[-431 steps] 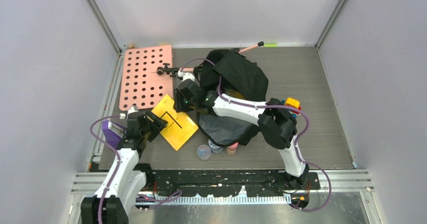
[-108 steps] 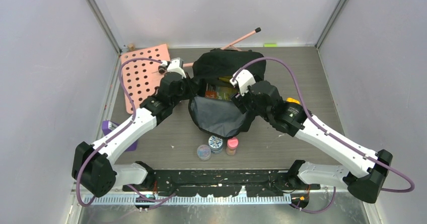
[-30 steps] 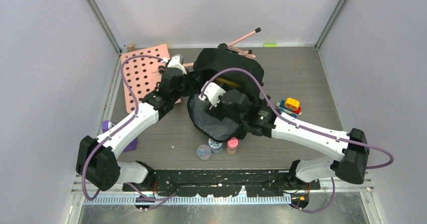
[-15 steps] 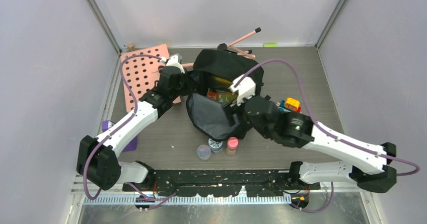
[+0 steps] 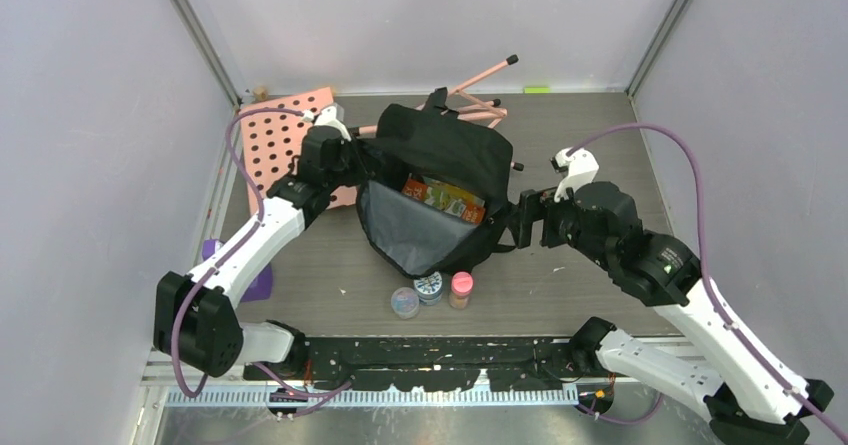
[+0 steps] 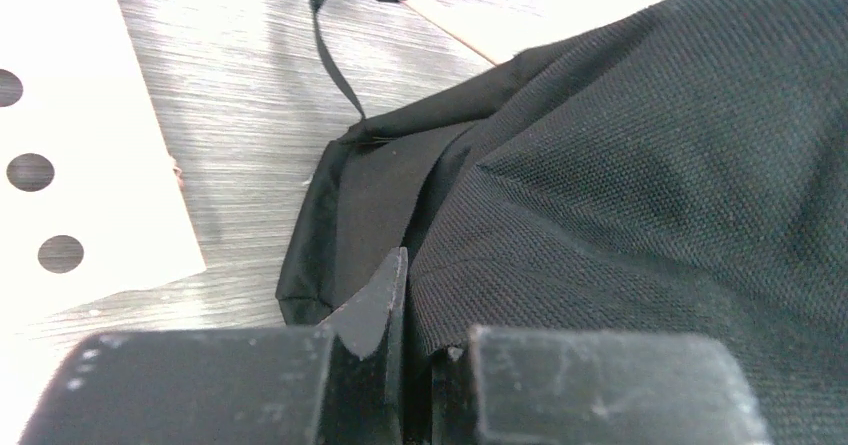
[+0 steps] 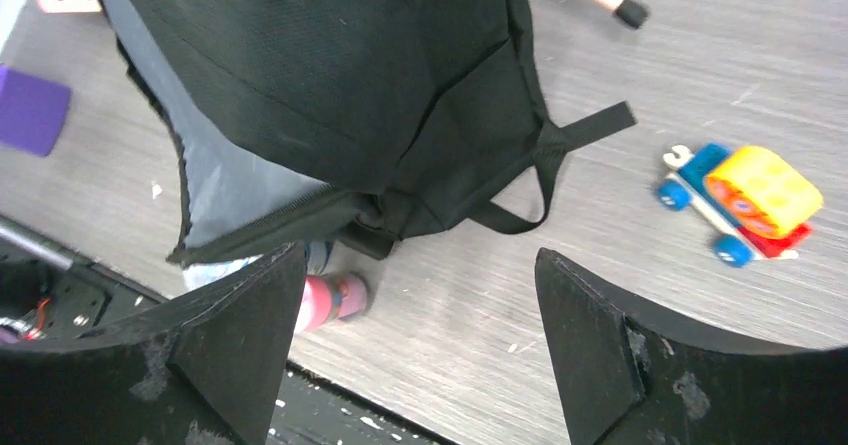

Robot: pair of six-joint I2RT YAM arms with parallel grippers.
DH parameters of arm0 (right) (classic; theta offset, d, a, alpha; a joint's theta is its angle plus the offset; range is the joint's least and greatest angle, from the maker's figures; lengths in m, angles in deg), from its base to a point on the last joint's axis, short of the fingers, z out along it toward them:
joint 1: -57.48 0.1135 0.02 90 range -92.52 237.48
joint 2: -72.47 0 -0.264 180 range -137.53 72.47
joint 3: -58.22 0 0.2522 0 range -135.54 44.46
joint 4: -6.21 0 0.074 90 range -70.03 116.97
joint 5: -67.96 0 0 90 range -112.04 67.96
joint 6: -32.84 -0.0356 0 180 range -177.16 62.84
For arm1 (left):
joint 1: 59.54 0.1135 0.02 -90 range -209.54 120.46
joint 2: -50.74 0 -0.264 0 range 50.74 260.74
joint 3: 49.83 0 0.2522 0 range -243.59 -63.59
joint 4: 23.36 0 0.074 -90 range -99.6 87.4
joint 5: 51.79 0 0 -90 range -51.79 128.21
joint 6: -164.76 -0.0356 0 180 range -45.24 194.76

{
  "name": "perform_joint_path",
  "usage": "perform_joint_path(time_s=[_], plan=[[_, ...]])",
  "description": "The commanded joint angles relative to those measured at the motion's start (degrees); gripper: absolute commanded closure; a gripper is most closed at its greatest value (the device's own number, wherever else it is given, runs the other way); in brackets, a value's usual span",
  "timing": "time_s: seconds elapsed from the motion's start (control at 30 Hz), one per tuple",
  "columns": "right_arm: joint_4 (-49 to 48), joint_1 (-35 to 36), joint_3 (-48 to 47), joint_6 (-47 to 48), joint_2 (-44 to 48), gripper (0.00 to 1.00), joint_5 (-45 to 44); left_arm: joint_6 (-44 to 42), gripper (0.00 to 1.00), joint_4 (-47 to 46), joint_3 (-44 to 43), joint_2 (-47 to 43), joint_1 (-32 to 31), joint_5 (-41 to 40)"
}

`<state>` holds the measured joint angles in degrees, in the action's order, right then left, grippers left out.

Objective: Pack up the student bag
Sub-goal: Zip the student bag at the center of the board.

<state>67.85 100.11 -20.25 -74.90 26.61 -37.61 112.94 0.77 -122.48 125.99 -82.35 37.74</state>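
Note:
The student bag (image 5: 445, 155) lies in the middle of the table, mouth open toward me. Its grey lining (image 5: 405, 227) and a colourful packet (image 5: 445, 197) inside it show. My left gripper (image 5: 347, 157) is shut on the black fabric at the bag's left rim; the left wrist view shows the cloth (image 6: 620, 165) pinched between the closed left gripper (image 6: 422, 310). My right gripper (image 5: 517, 223) hangs just off the bag's right side, open and holding nothing. In the right wrist view the right gripper (image 7: 420, 310) stands over the table below the bag (image 7: 350, 75).
Three small jars (image 5: 430, 287) stand before the bag; the pink one (image 7: 335, 300) is next to the left finger in the right wrist view. A toy car (image 7: 745, 200) lies right of the bag. Pink pegboard (image 5: 275, 155) at back left, purple block (image 5: 262, 285) at left, pink sticks (image 5: 482, 73) behind the bag.
My right arm has drawn back out of the bag's mouth to the right and its jaws have widened. The bag has shifted slightly left. The left gripper keeps its hold.

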Motion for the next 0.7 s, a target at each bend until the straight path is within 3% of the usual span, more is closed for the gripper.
perform_joint_path(time_s=[0.0,0.2,0.3,0.4,0.43,0.67], plan=[[-8.74,-4.24,6.92,1.26,2.92,0.1,20.41,-2.64,1.0,0.1,-4.47,-0.53,4.06,-0.72],[-23.74,-5.27,19.82,0.24,5.35,0.19,25.27,-3.89,1.0,-0.24,-5.51,0.26,6.49,3.72],[-29.93,-5.28,23.71,1.14,3.9,0.3,23.15,-4.31,1.0,0.28,-5.83,0.41,6.85,4.9],[-33.41,-5.28,27.07,3.58,2.67,0.33,20.06,-4.49,0.96,0.76,-5.84,-0.08,7.07,6.29],[-34.01,-5.28,27.52,4.11,2.3,0.34,19.75,-4.45,0.9,0.85,-5.8,-0.21,7.14,6.78],[-43.13,-5.3,29.11,5.97,-4.89,0.41,22.6,-3.76,0.2,2.74,-3.49,-3.3,7.22,8.88]])
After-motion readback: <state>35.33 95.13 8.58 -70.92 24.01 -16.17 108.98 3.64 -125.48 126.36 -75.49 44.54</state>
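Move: About 8 cm to the right hand's left, 4 cm ahead and 17 cm below lies the bag's near right corner, where the zipper ends. The red-capped jar stands some 12 cm left of that hand and 4 cm back, and the toy car about 15 cm right and 11 cm ahead, both some 26 cm below. The left hand already pinches the bag's left rim; the pink pegboard lies roughly 19 cm to its left, 6 cm ahead and 19 cm below. Sinking about 12 cm while reaching some 6 cm left, the right hand comes down beside the bag's near right corner, drawing back slightly before easing forward, turning about 15 degrees counter-clockwise and narrowing its wide-open fingers. The left hand, still gripping the rim, drags the bag roughly 3 cm left, stops, then opens, lets go and rises about a centimetre. ##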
